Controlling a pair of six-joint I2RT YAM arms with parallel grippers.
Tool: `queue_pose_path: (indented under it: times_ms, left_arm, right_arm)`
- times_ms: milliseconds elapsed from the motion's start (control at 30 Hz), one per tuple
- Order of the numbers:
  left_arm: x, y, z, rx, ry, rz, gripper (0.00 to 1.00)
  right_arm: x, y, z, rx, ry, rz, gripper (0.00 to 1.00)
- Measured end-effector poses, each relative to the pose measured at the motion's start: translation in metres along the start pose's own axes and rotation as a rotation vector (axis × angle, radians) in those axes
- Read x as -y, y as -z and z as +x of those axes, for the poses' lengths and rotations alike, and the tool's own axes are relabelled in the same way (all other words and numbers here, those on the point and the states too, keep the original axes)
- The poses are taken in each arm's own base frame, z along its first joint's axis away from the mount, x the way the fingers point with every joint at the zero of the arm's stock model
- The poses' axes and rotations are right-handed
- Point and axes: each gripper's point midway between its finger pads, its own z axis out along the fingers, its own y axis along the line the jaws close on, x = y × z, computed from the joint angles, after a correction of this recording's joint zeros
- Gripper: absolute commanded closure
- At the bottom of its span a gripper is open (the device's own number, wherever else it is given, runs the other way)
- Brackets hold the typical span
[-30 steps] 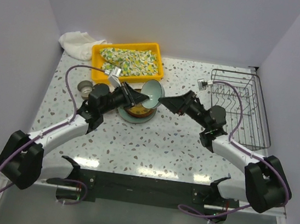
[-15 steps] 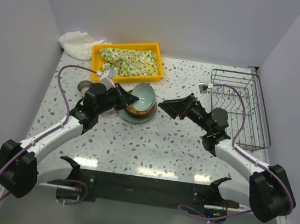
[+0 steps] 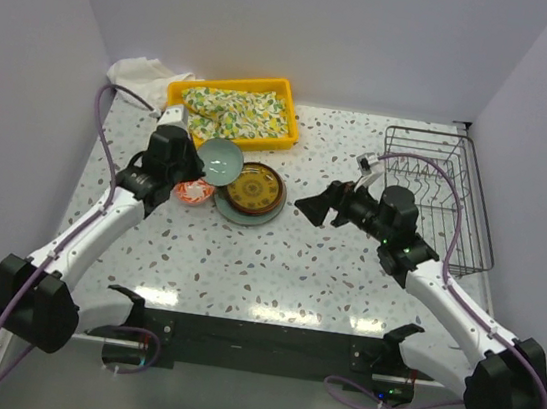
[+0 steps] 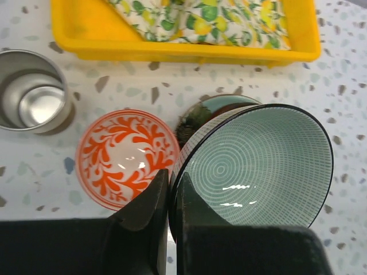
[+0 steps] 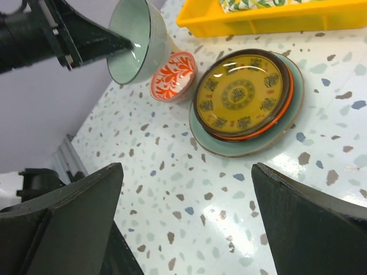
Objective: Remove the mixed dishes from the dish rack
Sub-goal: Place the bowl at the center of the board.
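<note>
My left gripper (image 3: pixel 198 166) (image 4: pixel 172 179) is shut on the rim of the celadon bowl (image 3: pixel 222 160) (image 4: pixel 258 166) (image 5: pixel 133 40) and holds it tilted in the air. Just below it the red-patterned white bowl (image 3: pixel 193 191) (image 4: pixel 123 157) (image 5: pixel 173 76) sits on the table. To its right lies a stack: the brown-yellow patterned plate (image 3: pixel 255 188) (image 5: pixel 245 94) on a black-red bowl, on the pale green-blue plate (image 3: pixel 235 213) (image 5: pixel 229 148). My right gripper (image 3: pixel 305 207) (image 5: pixel 186 169) hangs open and holds nothing, right of the stack. The dish rack (image 3: pixel 445 202) stands at the far right with no dishes showing in it.
A yellow tray (image 3: pixel 178 101) (image 4: pixel 74 34) with a floral cloth (image 3: pixel 241 109) sits at the back. A white cloth (image 3: pixel 134 75) lies in the back left corner. A steel cup (image 4: pixel 31 97) stands left of the red-patterned bowl. Walls close in on both sides.
My left gripper has carried the celadon bowl left and back, off the stack to above the red-patterned bowl. My right gripper has let go, opened wide and drawn back to the right.
</note>
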Motion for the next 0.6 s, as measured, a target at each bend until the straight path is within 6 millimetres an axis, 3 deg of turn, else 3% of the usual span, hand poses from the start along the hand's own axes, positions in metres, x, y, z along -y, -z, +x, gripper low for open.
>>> queue_pose_path:
  times_ms: [167,400,600]
  left_arm:
    - [-0.041,-0.023,0.01,-0.08,-0.075,-0.175,1.0]
    - [-0.07,-0.04,0.042,-0.206,-0.152,-0.289,1.0]
    - [-0.089,-0.051,0.05,-0.245,-0.154,-0.35,1.0]
  right_arm:
    - [0.012,0.004,0.011,-0.044,0.029,0.055,0.02]
    - [0.022,0.007,0.018,-0.07,0.063,0.094,0.02]
    - [0.026,0.009,0.024,-0.097,0.089,0.108,0.02]
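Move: The left hand holds the pale green bowl by its left rim, and the red-patterned bowl it is being taken to stands about 5 cm ahead, 4 cm to the left and some 15 cm below. From that hand, the plate stack is about 7 cm ahead and 16 cm to the right, and the steel cup about 12 cm ahead and 16 cm to the left, both equally low. From the empty right hand, the red-patterned bowl lies roughly 38 cm left, 12 cm ahead and 19 cm lower. Keeping its pinch on the rim, the left hand starts leftward and then mainly sinks, going down some 9 cm and left about 6 cm in all, to bring the green bowl away from the plate stack and down over the red-patterned bowl; meanwhile its fingers tip about 20 degrees further down and its left side rolls up. The right hand, open and empty, settles about 3 cm lower well off to the right, tilting slightly and touching nothing. ##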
